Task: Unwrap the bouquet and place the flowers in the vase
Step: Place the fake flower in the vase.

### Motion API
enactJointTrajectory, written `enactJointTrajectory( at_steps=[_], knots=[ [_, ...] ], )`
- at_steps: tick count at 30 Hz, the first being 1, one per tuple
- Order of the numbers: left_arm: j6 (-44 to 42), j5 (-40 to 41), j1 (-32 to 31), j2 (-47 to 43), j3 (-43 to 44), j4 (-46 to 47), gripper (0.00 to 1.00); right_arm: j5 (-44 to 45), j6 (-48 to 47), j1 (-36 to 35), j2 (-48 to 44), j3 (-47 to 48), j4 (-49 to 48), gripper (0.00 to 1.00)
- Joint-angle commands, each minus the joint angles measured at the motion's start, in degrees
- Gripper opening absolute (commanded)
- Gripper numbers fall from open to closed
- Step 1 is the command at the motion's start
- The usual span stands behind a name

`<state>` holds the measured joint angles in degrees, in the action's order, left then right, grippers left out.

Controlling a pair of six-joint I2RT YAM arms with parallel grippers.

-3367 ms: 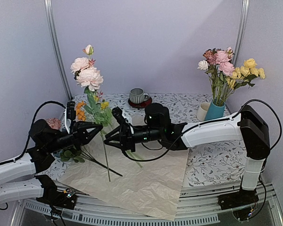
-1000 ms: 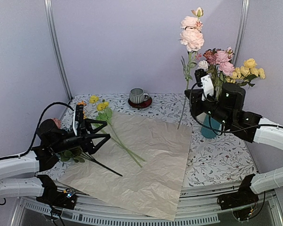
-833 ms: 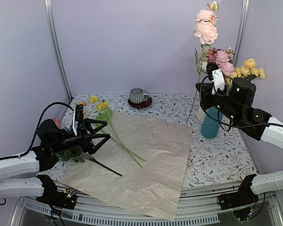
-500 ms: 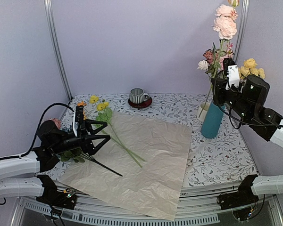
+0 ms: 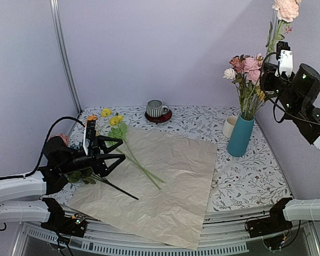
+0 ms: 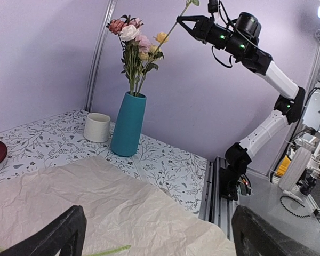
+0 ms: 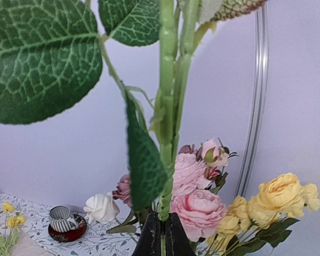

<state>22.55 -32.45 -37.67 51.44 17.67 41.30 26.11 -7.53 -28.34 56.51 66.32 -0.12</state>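
Note:
The bouquet is undone: its peach paper (image 5: 165, 181) lies flat on the table, and loose yellow flowers (image 5: 112, 119) lie on its left part. The teal vase (image 5: 240, 135) at the right holds pink and yellow flowers (image 5: 247, 66). High above it, my right gripper (image 5: 268, 73) is shut on the green stem (image 7: 168, 106) of a pink flower (image 5: 286, 8); in the right wrist view the jaws (image 7: 164, 224) pinch the stem. My left gripper (image 5: 114, 154) stands open well above the paper's left side, fingers (image 6: 56, 237) wide apart with nothing between them.
A cream mug (image 5: 229, 126) stands just left of the vase. A striped cup on a red saucer (image 5: 157, 109) sits at the back middle. More flowers and leaves (image 5: 79, 175) lie under the left arm. Metal posts (image 5: 64, 58) and walls close in both sides.
My right gripper has risen and moved right with the pink flower, from over the paper to high above the vase. The left arm has stayed put.

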Motion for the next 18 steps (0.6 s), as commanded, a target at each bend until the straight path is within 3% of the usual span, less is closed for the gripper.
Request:
enactJointTrajectory(
  at_steps=[1,18],
  knots=[
    [-0.3,0.1,-0.8,-1.1,-0.9,0.3,0.97,1.3,-2.6,2.4,0.9,4.9,0.9,0.01],
    [-1.7,2.0,-0.8,-5.1,-0.4,-4.9,0.97,-5.3,5.6,8.7,7.5,7.9,12.8,0.01]
  ],
)
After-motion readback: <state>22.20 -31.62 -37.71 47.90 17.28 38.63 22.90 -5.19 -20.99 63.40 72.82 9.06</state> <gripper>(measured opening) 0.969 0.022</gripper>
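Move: Some 11 cm ahead of the right hand, which holds the pale pink flower's stem, and a couple of centimetres to its left stands the vase, its middle about 36 cm lower. The vase's pink blooms are roughly 14 cm ahead, 2 cm right and 8 cm below; its yellow ones lie equally far ahead, 11 cm right and 10 cm down. The white mug sits about 10 cm beyond the vase and 2 cm farther left, low on the table. From the left hand the vase is roughly 24 cm forward, 46 cm right and 15 cm below. Carrying the upright flower towards the vase, the right hand first lifts nearly 3 cm while easing 2 cm left, then swings forward about 4 cm and sinks some 5 cm from that high point. The wrist tips its fingertips down by about 10 degrees, swinging the stem closer to upright, and turns slightly clockwise; the fingers keep the stem pinched. ##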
